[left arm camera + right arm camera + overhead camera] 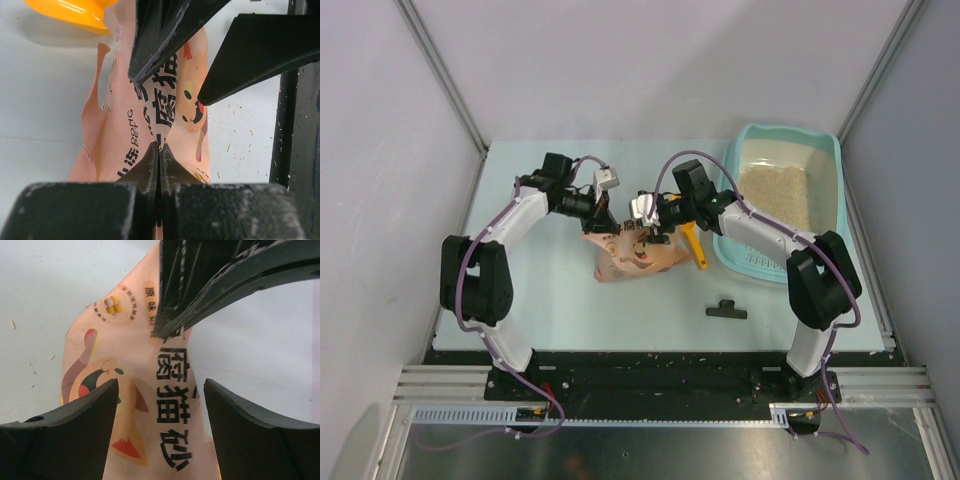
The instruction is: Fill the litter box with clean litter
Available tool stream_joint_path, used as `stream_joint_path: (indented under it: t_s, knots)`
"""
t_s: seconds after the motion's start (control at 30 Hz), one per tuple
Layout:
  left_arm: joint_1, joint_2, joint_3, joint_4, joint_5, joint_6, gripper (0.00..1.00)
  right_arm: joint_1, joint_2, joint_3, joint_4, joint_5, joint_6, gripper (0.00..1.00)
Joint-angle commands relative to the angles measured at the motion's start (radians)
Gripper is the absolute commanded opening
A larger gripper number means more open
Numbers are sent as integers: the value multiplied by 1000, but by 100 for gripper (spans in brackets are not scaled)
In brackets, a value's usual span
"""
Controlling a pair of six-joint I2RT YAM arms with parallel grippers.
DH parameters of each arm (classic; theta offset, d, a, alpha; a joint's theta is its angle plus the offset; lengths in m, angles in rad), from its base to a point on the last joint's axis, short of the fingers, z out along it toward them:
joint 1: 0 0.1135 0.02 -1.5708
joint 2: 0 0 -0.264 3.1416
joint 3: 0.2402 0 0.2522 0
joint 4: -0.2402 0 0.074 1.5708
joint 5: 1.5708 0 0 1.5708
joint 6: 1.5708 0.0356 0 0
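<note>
The light-teal litter box (782,131) stands at the back right, with pale beige clean litter (775,195) spread over its floor. A pink-orange printed bag (635,258) lies crumpled at mid-table. My left gripper (610,222) is shut on a fold of the bag (125,130), the jaws pinched together with the bag's film between their tips (160,147). My right gripper (650,230) faces it from the other side. Its jaws stand open, with the printed bag (170,410) between the two fingers (161,390), which are apart from the film.
An orange scoop (697,247) lies between the bag and the litter box, and its rim shows in the left wrist view (75,12). A small black clip (727,311) sits near the front. Stray litter grains (235,150) dot the table.
</note>
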Motion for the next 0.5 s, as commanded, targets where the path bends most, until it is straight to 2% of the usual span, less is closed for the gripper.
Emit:
stream_joint_path:
  t_s: [0.0,0.13,0.27,0.37,0.47]
  knots:
    - [21,3,42,-24,59,-41,0,-11,28,-5,-83,16,-91,73]
    - [30,-6,37,-24,62,-40,0,-34,37,-5,-104,37,-83,68]
    - [36,-28,19,-24,56,-15,0,-48,31,-4,-97,59,-50,56]
    - [32,-65,-20,-23,45,32,0,-49,31,-4,-64,90,36,48]
    - [12,-88,-50,-24,19,71,0,-45,37,4,-96,94,30,42]
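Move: The free right part of the litter bag's folded top lies just under the right hand, about 3 cm below, 2 cm to its right and 1 cm ahead. The yellow scoop is some 11 cm to the hand's right, level with it in reach and about 14 cm down; the litter box is centred roughly 32 cm right and 5 cm farther out. From the left hand, which already pinches the fold's left end, that free part is around 6 cm to the right and 1 cm ahead. The right hand sinks about 2.5 cm with its open fingers straddling the free part of the litter bag's fold, then eases some 2 cm to its right along the fold, away from the left hand, and about 1 cm forward, its fingers closing around the fold from three-quarters open to just under half. The left hand stays put and keeps its shut pinch on the fold's left end, holding the bag's mouth closed for the other hand. ##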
